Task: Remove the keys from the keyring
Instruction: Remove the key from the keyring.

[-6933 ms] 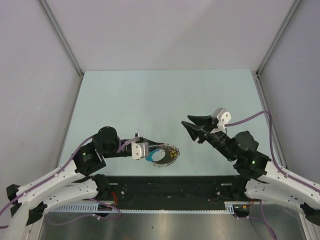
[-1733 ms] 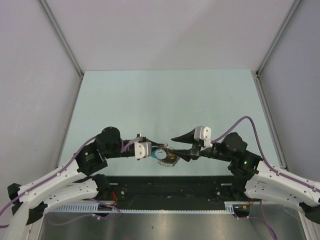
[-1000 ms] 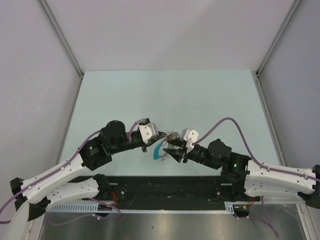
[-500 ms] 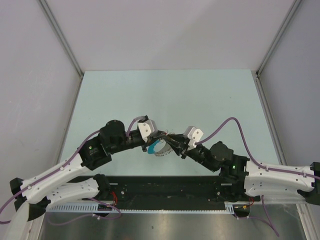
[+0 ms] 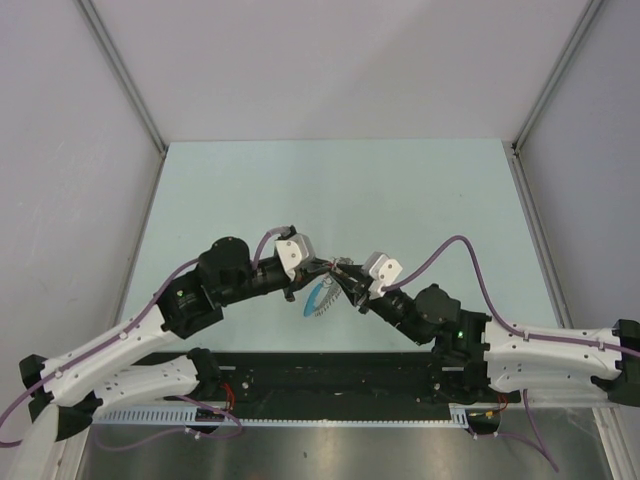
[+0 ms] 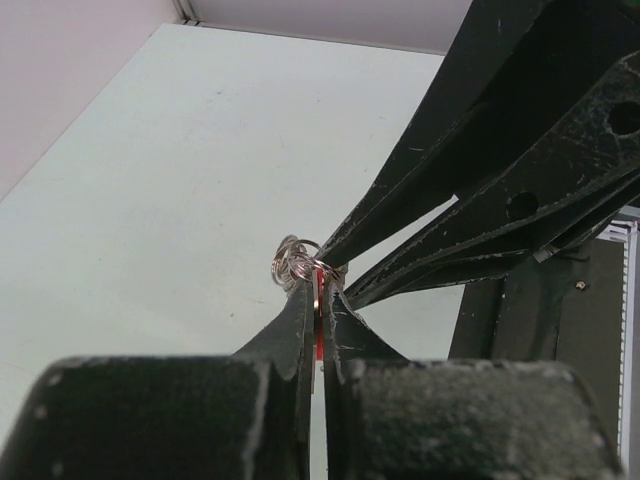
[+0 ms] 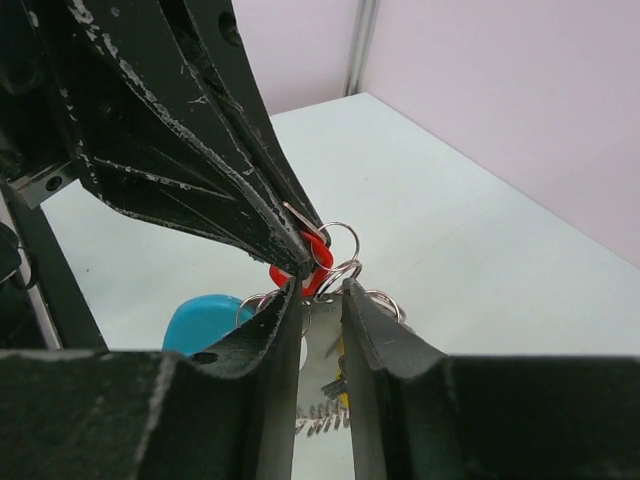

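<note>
My left gripper (image 5: 322, 264) (image 6: 318, 290) is shut on the red head of a small key (image 6: 319, 335) (image 7: 318, 262), holding the bunch off the table. The keyring's silvery rings (image 6: 295, 262) (image 7: 342, 240) cluster just past its tips. The ring's blue part (image 5: 318, 296) (image 7: 205, 320) hangs below. My right gripper (image 5: 343, 272) (image 7: 323, 286) meets the left one tip to tip. Its jaws stand narrow, with a flat silvery toothed piece hanging beyond them, seen through the gap. In the left wrist view the right fingers (image 6: 480, 200) come in from the upper right.
The pale green table (image 5: 330, 190) lies under both arms, with grey walls on three sides. A black strip (image 5: 330, 365) runs along the near edge, between the arm bases.
The right gripper has slid in to the bunch and narrowed its jaws. The left gripper and the bunch have shifted slightly away from the near edge.
</note>
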{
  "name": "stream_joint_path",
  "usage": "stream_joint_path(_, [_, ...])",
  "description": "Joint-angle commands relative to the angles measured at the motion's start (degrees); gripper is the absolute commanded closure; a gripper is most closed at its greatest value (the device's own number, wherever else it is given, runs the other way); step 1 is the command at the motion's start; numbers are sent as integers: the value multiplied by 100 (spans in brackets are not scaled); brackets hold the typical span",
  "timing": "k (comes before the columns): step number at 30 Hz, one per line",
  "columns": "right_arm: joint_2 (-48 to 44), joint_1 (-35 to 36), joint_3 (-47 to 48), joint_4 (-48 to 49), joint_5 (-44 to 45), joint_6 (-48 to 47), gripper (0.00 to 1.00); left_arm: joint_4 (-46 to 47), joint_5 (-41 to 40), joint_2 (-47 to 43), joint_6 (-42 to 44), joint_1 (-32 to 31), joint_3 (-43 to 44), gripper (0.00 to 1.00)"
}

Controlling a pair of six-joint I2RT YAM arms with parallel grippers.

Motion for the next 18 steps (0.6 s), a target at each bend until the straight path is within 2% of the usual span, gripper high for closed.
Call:
stream_joint_path(1, [81, 70, 141, 481, 360, -345, 77, 273, 136, -39, -192, -16, 323, 100])
stream_joint_path(3, [107, 114, 132, 534, 440, -442, 92, 256, 93, -74, -183, -16, 323, 99])
stream_joint_path(5, [134, 140, 141, 551, 537, -530, 100, 212, 66, -92, -183, -16, 323, 100])
stream_joint_path(12, [-15, 193, 19, 533, 502, -803, 100, -131, -320, -83, -104, -7, 420, 100])
stream_joint_path(18, [-621, 184, -464, 902, -95, -987, 100, -272, -488, -75, -157, 54, 376, 100])
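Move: The keyring's small joining link lies about 1 cm ahead and 1 cm left of the right hand, between its parted fingertips. The red tag, held by the left hand, is some 2 cm left of the right hand and 1 cm above it. The blue piece hangs about 4 cm left, 2 cm back and 4 cm below. From the left hand, the link lies some 2 cm right, 1 cm ahead and slightly lower. Right fingers shut on the keyring link, then draw about 1 cm rightward and back; left keeps the red tag. ##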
